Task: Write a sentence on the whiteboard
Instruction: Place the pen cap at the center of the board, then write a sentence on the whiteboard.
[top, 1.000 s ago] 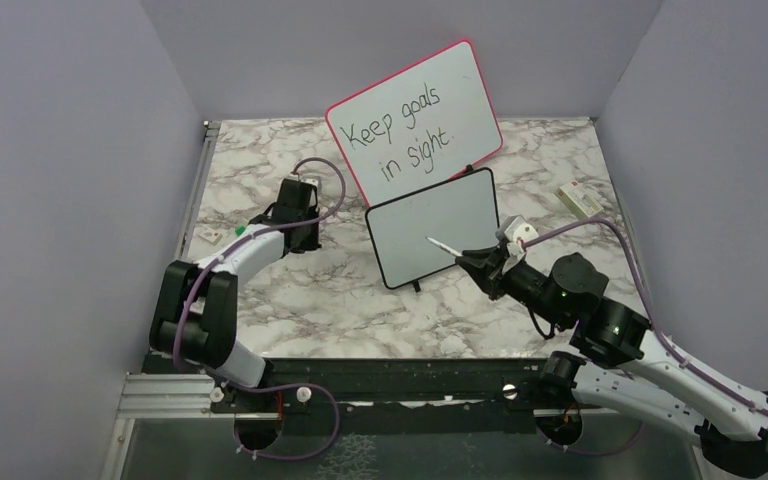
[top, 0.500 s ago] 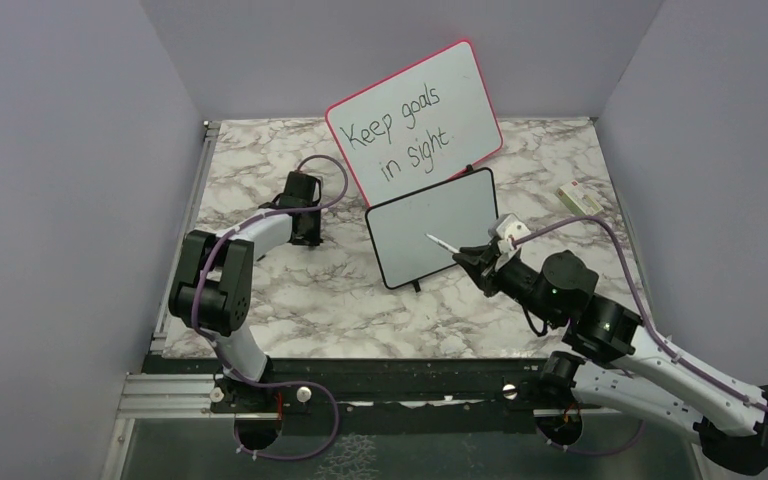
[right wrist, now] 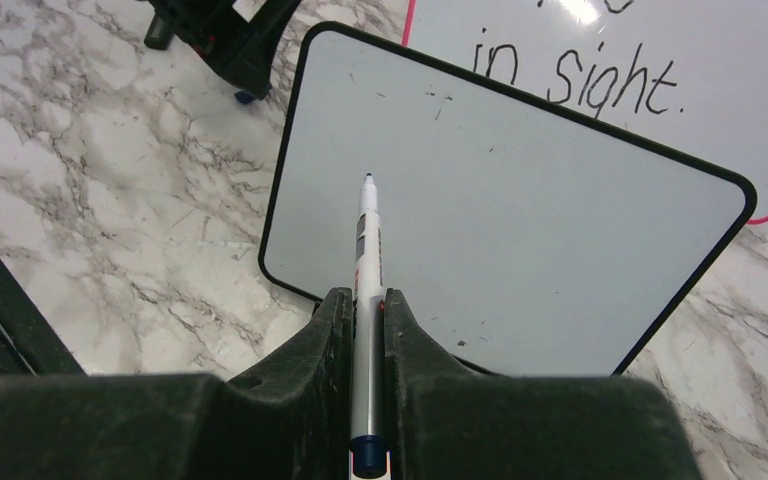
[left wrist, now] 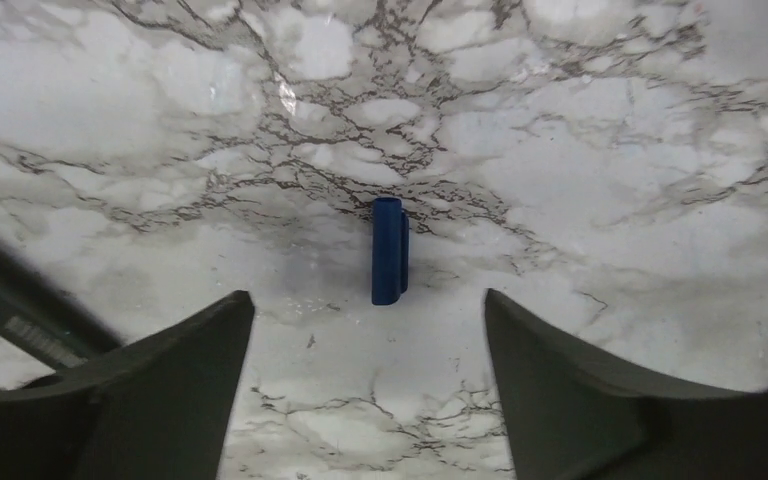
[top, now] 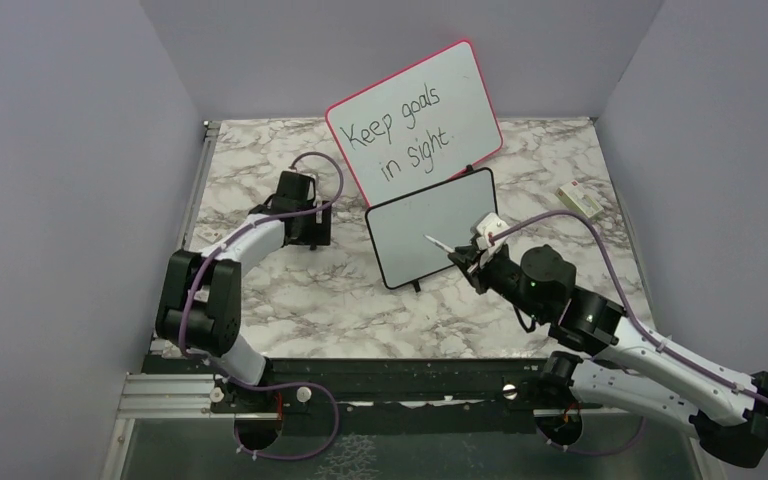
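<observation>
The small black-framed whiteboard (top: pixel 410 240) stands tilted at the table's middle. Its face (right wrist: pixel 520 230) is blank apart from faint specks, and no sentence shows on it. My right gripper (top: pixel 465 258) is shut on a white marker (right wrist: pixel 367 250). The uncapped blue tip points at the board's lower left area, just short of the surface. Left of the board, my left gripper (top: pixel 312 232) hangs low over the marble, jaws open (left wrist: pixel 366 294). A blue marker cap (left wrist: pixel 390 250) lies on the table just ahead of the gap between its fingers, apart from both of them.
A larger pink-framed board (top: pixel 415 125) with black handwriting leans behind the small one. A small white box (top: pixel 580 199) lies near the right wall. Purple walls enclose the marble table (top: pixel 340 290) on three sides.
My left gripper has opened and the blue cap now lies free on the table. The right arm has kept the marker in nearly the same place.
</observation>
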You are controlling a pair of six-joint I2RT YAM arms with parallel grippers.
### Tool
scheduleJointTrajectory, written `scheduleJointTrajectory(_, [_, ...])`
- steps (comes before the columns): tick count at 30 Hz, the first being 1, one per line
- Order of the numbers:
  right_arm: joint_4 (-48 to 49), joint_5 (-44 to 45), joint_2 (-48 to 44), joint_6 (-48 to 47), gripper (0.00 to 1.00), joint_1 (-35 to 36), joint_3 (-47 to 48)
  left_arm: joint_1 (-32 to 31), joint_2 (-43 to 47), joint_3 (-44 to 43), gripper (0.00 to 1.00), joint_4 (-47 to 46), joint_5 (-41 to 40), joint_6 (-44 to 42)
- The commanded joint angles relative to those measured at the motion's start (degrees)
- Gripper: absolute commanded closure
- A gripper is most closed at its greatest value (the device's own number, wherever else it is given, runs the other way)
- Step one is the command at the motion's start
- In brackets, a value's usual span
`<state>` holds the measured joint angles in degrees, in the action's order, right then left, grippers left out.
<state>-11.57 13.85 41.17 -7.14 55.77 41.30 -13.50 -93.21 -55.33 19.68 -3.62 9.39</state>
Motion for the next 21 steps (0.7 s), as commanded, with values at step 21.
scheduleJointTrajectory(21, [-3.48,7.49,5.22,3.66,0.99,0.01,8.64,0.31,31.03,6.24,0.03,-18.75,38.82,1.63])
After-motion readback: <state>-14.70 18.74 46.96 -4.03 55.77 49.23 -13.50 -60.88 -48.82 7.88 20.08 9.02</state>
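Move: The pen cap already lies free on the table between the open left fingers, about 3 cm below the left hand and 1 cm ahead; the green-capped marker lies some 16 cm to its left, level with it. The small whiteboard's middle is about 30 cm right of the left hand, 1 cm ahead, 8 cm higher. From the pen-holding right hand, that middle is some 15 cm ahead, 5 left, 13 below; the cap is about 15 ahead, 33 left, 23 below. The left hand opens its fingers the rest of the way and lifts off the pen cap almost straight up, some 19 cm in all, then bends rightward about 6 cm and a little back while the wrist tips its fingers up by roughly 35 degrees, rolls left side down and swings clockwise to face the gap beside the small whiteboard. The right hand keeps its pinch on the uncapped pen, dips slightly, then rises about 3 cm and eases a little forward in front of the whiteboard, with no touch of the tip on it to be seen. ##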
